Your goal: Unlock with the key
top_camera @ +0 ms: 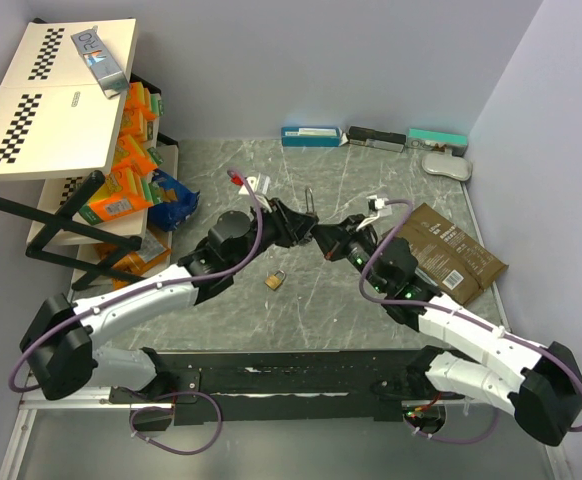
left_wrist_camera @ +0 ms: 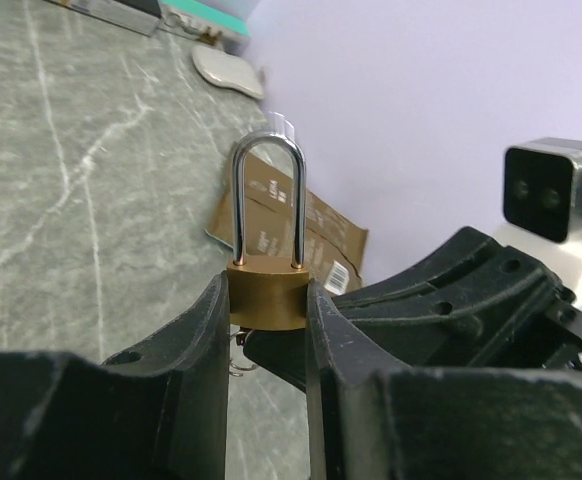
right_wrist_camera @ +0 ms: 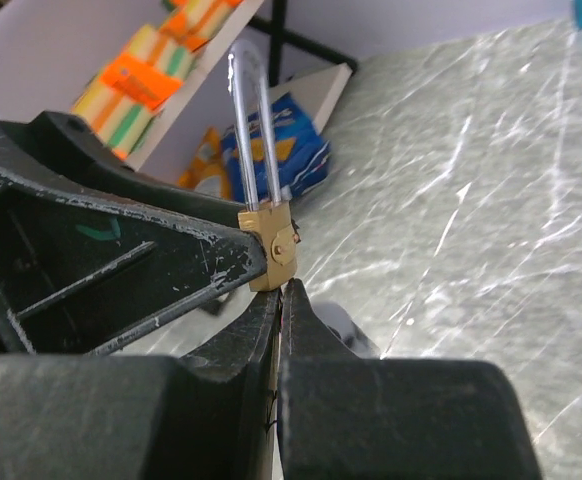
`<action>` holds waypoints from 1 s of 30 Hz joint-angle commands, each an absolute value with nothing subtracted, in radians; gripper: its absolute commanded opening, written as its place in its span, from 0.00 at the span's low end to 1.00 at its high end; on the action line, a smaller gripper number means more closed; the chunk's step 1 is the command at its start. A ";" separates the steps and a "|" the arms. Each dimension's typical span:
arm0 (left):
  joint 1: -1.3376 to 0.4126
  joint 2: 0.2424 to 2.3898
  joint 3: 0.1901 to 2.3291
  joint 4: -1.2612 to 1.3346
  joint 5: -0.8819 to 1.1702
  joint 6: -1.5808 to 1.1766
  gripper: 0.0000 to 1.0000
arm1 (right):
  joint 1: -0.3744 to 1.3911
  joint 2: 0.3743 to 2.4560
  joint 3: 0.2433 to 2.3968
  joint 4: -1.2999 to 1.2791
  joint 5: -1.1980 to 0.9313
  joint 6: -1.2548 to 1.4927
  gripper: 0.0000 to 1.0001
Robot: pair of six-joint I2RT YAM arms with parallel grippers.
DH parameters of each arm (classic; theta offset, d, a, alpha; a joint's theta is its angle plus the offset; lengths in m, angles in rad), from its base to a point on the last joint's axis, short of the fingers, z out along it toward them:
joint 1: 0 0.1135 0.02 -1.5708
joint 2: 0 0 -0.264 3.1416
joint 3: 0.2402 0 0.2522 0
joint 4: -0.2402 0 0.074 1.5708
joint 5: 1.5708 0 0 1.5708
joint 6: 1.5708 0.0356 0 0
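Observation:
A brass padlock (left_wrist_camera: 268, 293) with a tall silver shackle stands upright above the table. My left gripper (left_wrist_camera: 268, 300) is shut on its body from both sides. In the top view the lock (top_camera: 310, 205) sits between both arms at mid table. My right gripper (right_wrist_camera: 283, 292) is shut, with its tips pressed against the underside of the padlock (right_wrist_camera: 271, 250). The key is almost wholly hidden between those fingers. Only a thin sliver and a wire key ring (left_wrist_camera: 237, 366) show under the lock.
A second small brass padlock (top_camera: 276, 280) lies on the marble table (top_camera: 221, 170) in front of the grippers. A brown packet (top_camera: 451, 250) lies at the right. A shelf of snack packs (top_camera: 131, 170) stands at the left, and boxes (top_camera: 311, 135) line the back wall.

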State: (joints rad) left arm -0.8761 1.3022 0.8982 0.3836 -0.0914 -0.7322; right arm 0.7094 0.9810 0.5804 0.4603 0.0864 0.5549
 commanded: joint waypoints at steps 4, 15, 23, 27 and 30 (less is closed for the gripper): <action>-0.951 1.250 0.825 0.167 0.133 -0.749 0.01 | 0.640 0.888 0.583 0.664 0.229 0.611 0.00; -0.965 1.223 0.816 0.130 0.065 -0.750 0.01 | 0.638 0.891 0.594 0.612 0.180 0.627 0.00; -0.953 1.233 0.859 0.107 -0.075 -0.776 0.01 | 0.640 0.862 0.555 0.468 0.081 0.587 0.41; -0.919 1.285 0.884 0.129 -0.071 -0.794 0.01 | 0.646 0.825 0.503 0.425 0.035 0.597 0.53; -0.879 1.304 0.887 0.161 -0.051 -0.801 0.01 | 0.647 0.781 0.442 0.394 0.020 0.614 0.59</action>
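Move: Right in the left hand's grip, within about 1 cm of its finger pads, the padlock stands with its shackle up. From the right hand, shut on the key beneath it, that padlock lies some 2 cm ahead, 2 cm left and 2 cm higher; the keyring hangs about 4 cm below the right hand, 2 cm ahead and 1 cm left. The spare padlock on the table is roughly 7 cm left of the left hand, 4 cm ahead and 20 cm down. Drawing back together by about 2 cm, the two hands then sink nearly 4 cm, the left keeping its grip on the padlock body and tipping down slightly. The right turns some 5 degrees counter-clockwise, still pinching the key, then during the descent opens its fingers to over half, lets go of the key and shifts about 2 cm right, away from the padlock. ##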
